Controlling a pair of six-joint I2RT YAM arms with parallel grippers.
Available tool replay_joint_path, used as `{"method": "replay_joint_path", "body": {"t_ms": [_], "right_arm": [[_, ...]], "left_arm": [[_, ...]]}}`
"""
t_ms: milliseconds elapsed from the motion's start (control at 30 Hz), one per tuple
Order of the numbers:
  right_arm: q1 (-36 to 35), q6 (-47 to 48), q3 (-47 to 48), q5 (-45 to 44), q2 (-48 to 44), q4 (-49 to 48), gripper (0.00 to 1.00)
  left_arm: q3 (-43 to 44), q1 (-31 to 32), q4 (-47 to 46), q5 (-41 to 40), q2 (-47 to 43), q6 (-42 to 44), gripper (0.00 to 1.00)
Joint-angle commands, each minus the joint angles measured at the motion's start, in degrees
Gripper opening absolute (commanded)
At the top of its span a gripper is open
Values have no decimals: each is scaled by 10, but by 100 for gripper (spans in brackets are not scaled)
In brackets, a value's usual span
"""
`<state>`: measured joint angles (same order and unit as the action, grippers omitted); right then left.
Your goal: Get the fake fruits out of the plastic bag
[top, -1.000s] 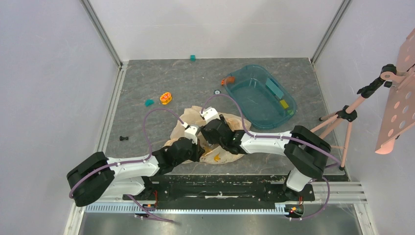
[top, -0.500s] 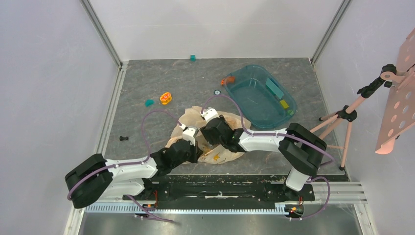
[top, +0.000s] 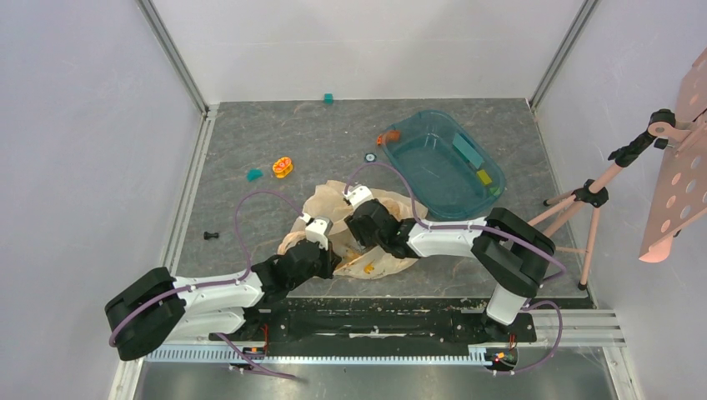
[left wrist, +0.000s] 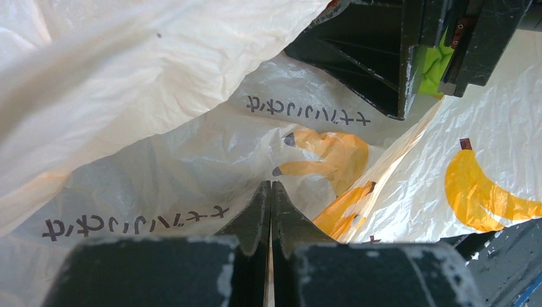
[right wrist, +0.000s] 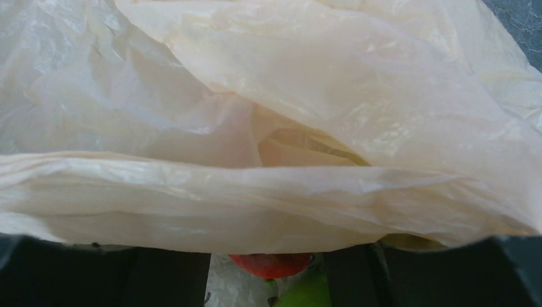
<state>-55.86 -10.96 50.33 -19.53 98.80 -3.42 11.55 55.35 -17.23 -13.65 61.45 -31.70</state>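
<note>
The plastic bag (top: 385,260), pale peach with banana prints (left wrist: 486,192), lies crumpled at the table's near middle, both grippers at it. My left gripper (left wrist: 271,188) is shut on a thin fold of the bag's film and sits at the bag's near-left edge (top: 332,260). The right gripper (top: 357,247) reaches into the bag from the right, its fingers (right wrist: 169,275) apart under a sheet of film. Of the fake fruits, a red-orange one (right wrist: 270,263) sits in the gap between those fingers and a green one (right wrist: 308,291) lies there too. The rest stay hidden.
A teal transparent tub (top: 414,129) holding small blocks stands at the back right. An orange-yellow ring toy (top: 283,167) and a teal block (top: 254,174) lie back left, a small black part (top: 211,236) at the left. A tripod (top: 584,200) stands off the right edge.
My left arm has shifted only slightly toward the near left with the bag film still pinched. The right gripper has pushed slightly further into the bag, and its jaws have narrowed a little.
</note>
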Motion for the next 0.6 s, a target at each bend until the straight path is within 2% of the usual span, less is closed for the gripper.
{"method": "replay_joint_path", "body": {"t_ms": [0,567], "right_arm": [[2,-2,-10,8,-12,-10,49],[2,-29,-48,142,-180,-43,46]], "left_arm": [[-4,2,-14,-21,0,-25,2],[0,2,-10,-26,4,-30,2]]}}
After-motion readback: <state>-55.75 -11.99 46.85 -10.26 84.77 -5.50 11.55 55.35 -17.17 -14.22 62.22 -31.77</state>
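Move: The red fruit already sits between the right hand's fingers, inside the bag. The green fruit lies roughly 3 cm back, 2 cm right and 2 cm lower, while the teal tray's middle is about 19 cm ahead and 20 cm to the right. From the left hand, at the bag's near-left edge, the red fruit is some 6 cm ahead, 7 cm right and about level. Keeping its grip on the red fruit, the right hand lifts about 7 cm, drifting back-left and rolling some 15 degrees. ##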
